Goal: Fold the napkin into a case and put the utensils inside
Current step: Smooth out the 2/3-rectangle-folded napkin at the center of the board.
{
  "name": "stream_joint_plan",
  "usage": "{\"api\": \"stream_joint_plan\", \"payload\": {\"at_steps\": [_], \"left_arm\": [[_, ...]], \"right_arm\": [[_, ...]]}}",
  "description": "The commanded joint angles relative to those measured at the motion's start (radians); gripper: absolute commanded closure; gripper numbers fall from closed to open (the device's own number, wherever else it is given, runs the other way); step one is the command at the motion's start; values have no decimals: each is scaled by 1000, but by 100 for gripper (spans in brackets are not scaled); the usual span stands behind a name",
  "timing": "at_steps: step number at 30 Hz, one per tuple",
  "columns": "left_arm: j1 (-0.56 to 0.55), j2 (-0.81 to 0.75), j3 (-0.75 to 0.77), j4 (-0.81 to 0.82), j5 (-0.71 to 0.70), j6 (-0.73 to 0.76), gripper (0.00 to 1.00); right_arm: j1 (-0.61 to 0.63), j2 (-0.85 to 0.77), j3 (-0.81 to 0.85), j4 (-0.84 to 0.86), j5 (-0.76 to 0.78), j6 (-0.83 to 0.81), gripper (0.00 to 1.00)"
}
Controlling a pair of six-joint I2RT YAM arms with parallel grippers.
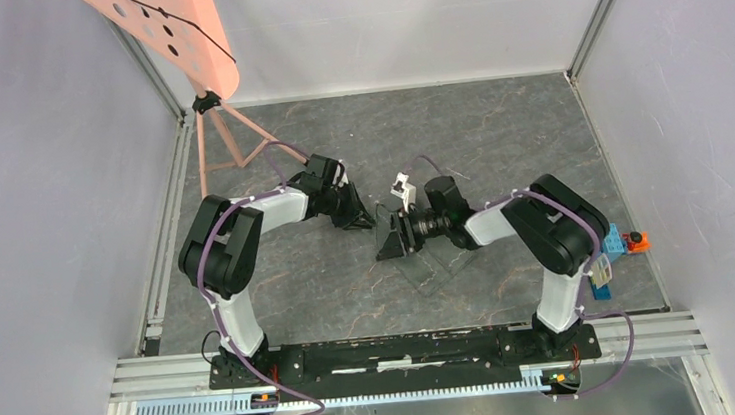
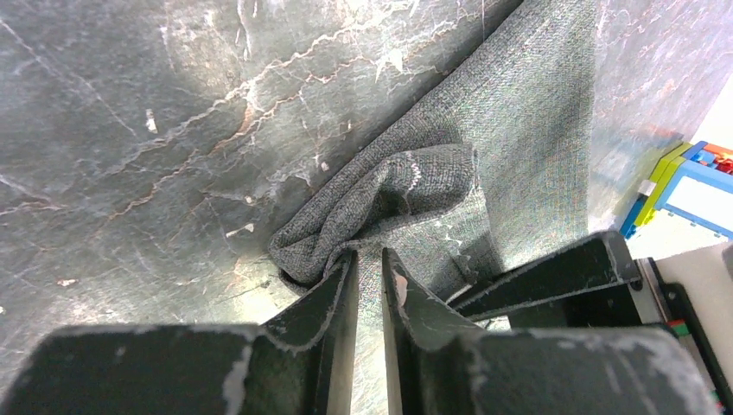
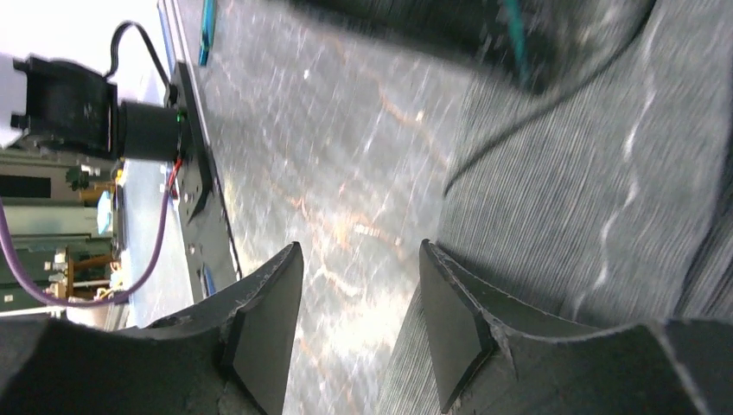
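The napkin [image 2: 519, 147] is a dark grey cloth spread on the slate floor, with one corner bunched into a fold [image 2: 380, 203]. My left gripper [image 2: 370, 253] sits right at that fold, its jaws drawn to a narrow slit with nothing pinched between them. In the top view the left gripper [image 1: 360, 218] and the right gripper [image 1: 386, 238] meet at the napkin's [image 1: 444, 266] left end. My right gripper [image 3: 359, 251] is open, one finger over the cloth's [image 3: 588, 199] edge and the other over bare floor. Chunky blue and yellowish toy blocks lie beside the right arm.
A chunky blue-and-white block [image 2: 691, 186] with an orange part [image 1: 636, 241] sits at the floor's right edge. A pink perforated board on a tripod [image 1: 190, 42] stands at the back left. White walls close in the floor, and a rail [image 1: 406, 353] carries both arm bases.
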Motion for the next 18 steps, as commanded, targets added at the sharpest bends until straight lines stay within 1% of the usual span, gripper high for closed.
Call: {"api": "stream_joint_plan", "payload": {"at_steps": [1, 3, 6, 10, 13, 15, 16, 18], "left_arm": [[8, 35, -21, -5, -48, 21, 77], [12, 36, -19, -6, -46, 23, 77], [12, 39, -13, -13, -45, 27, 77], [11, 13, 11, -54, -43, 57, 76], [7, -46, 42, -103, -14, 95, 66], [5, -99, 56, -126, 5, 110, 58], [6, -126, 61, -137, 14, 110, 54], [6, -175, 64, -156, 33, 104, 50]], "right_arm": [[-2, -120, -99, -72, -29, -68, 42], [-1, -165, -145, -80, -42, -79, 42], [-1, -237, -217, -134, -51, -123, 42], [-4, -350, -296, -264, -34, -214, 42], [-40, -458, -313, -397, 9, -280, 42], [-90, -539, -309, -455, 55, -299, 41], [-113, -565, -300, -480, 86, -310, 41], [-144, -600, -265, -538, 193, -338, 40]]}}
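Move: The folded napkin lies aslant, far left to near right. Its near corner, where the right hand's stroke leads, is about 10 cm back and 7 cm right of that hand, some 3 cm below; the napkin's middle is level with it fore and aft, 6 cm to the right and equally low. From the left hand, already at the far end, that near corner lies roughly 17 cm back and 11 cm right, 2 cm lower. Along the napkin's left-hand folded edge the right hand, fingers steadily half open, sweeps low and fast back and right, about 11 cm to near the near corner, then swings on to the right, rising 1 cm. The left fingers keep holding the far end down until late, then open to about half and lift off nearly 2 cm. ##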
